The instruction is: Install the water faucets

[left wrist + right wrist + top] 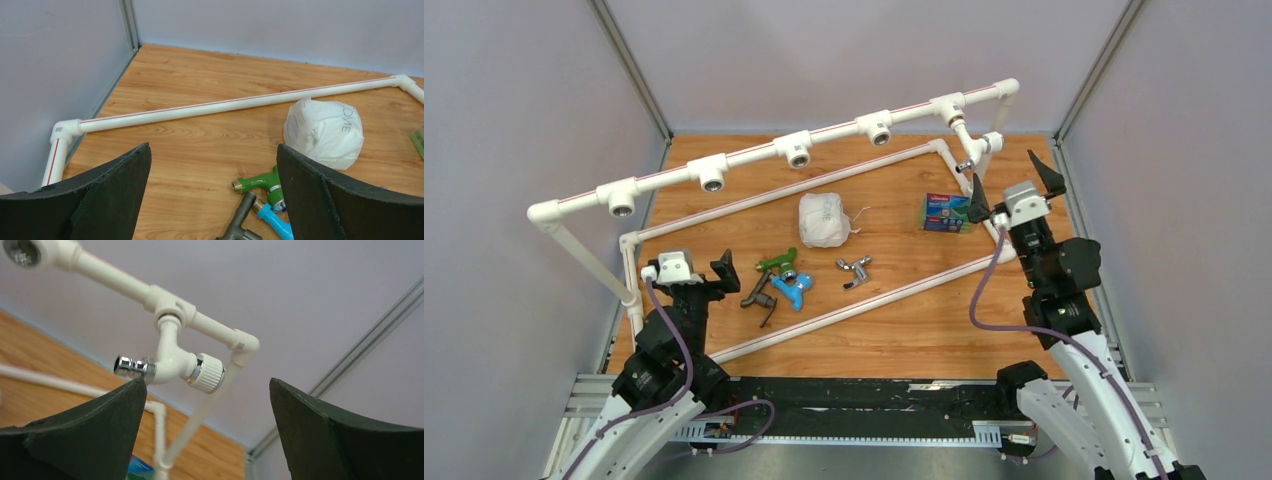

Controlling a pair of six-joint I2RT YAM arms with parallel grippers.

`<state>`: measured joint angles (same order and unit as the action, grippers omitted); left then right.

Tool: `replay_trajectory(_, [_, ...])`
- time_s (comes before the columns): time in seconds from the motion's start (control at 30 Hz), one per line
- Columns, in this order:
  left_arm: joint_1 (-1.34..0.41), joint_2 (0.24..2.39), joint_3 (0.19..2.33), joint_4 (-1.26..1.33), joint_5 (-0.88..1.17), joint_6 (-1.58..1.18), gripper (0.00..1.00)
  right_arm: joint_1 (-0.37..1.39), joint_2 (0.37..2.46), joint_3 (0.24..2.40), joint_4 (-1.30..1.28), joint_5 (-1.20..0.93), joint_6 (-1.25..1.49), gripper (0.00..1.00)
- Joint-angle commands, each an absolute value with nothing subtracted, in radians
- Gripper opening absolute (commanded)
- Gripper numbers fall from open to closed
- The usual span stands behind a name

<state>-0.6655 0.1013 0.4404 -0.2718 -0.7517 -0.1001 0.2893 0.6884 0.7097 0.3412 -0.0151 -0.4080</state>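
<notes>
A white faucet [170, 362] with a chrome spout hangs screwed into the rightmost tee of the raised white pipe rail [754, 155]; it also shows in the top view as the white faucet [970, 150]. My right gripper [208, 381] is open just below it, touching nothing, and stands as the right gripper [1002, 166] by the frame's right end. Green faucet [777, 263], blue faucet [792, 289], dark grey faucet [759, 297] and chrome faucet [855, 270] lie loose on the wooden table. My left gripper [212, 146] is open and empty, with the green faucet [257, 183] beside its right finger.
Several empty sockets [712, 180] face forward along the rail. A low pipe rectangle [854, 305] rings the tabletop. A crumpled white bag [824, 220] and a blue-green packet [947, 213] lie inside it. Grey walls close in both sides and the back.
</notes>
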Motion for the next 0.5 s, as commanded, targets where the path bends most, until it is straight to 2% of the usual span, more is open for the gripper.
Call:
replay_trajectory(0.0, [-0.661, 0.124, 0.454, -0.259, -0.739, -0.104, 1.00, 0.290, 0.727, 0.719, 0.204, -0.153, -1.131, 1.00])
replay_trajectory(0.13, [-0.661, 0.129, 0.453, -0.261, -0.742, -0.103, 1.00, 0.290, 0.793, 0.738, 0.209, -0.161, -1.346, 1.00])
replay_trajectory(0.47, [-0.661, 0.147, 0.451, -0.258, -0.750, -0.095, 1.00, 0.290, 0.971, 0.827, 0.360, -0.175, -1.384, 0.98])
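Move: Ahead of the open right hand, the white faucet hangs at the pipe rail's right-most tee: its middle is about 8 cm forward, 4 cm left and 3 cm lower. The tee is some 14 cm ahead and 9 cm left, roughly level in height; the rail's end elbow is about 18 cm ahead, 2 cm right and slightly higher. From the left hand, this faucet lies roughly 17 cm forward, 56 cm right and 12 cm higher. Rolling to re-approach the white faucet, the right hand swings its left side down and right side up by about 55 degrees while reaching some 6 cm forward and sinking about 5 cm, with a slight drift left. Its fingers stay wide open and draw in around the faucet's free end without closing. ##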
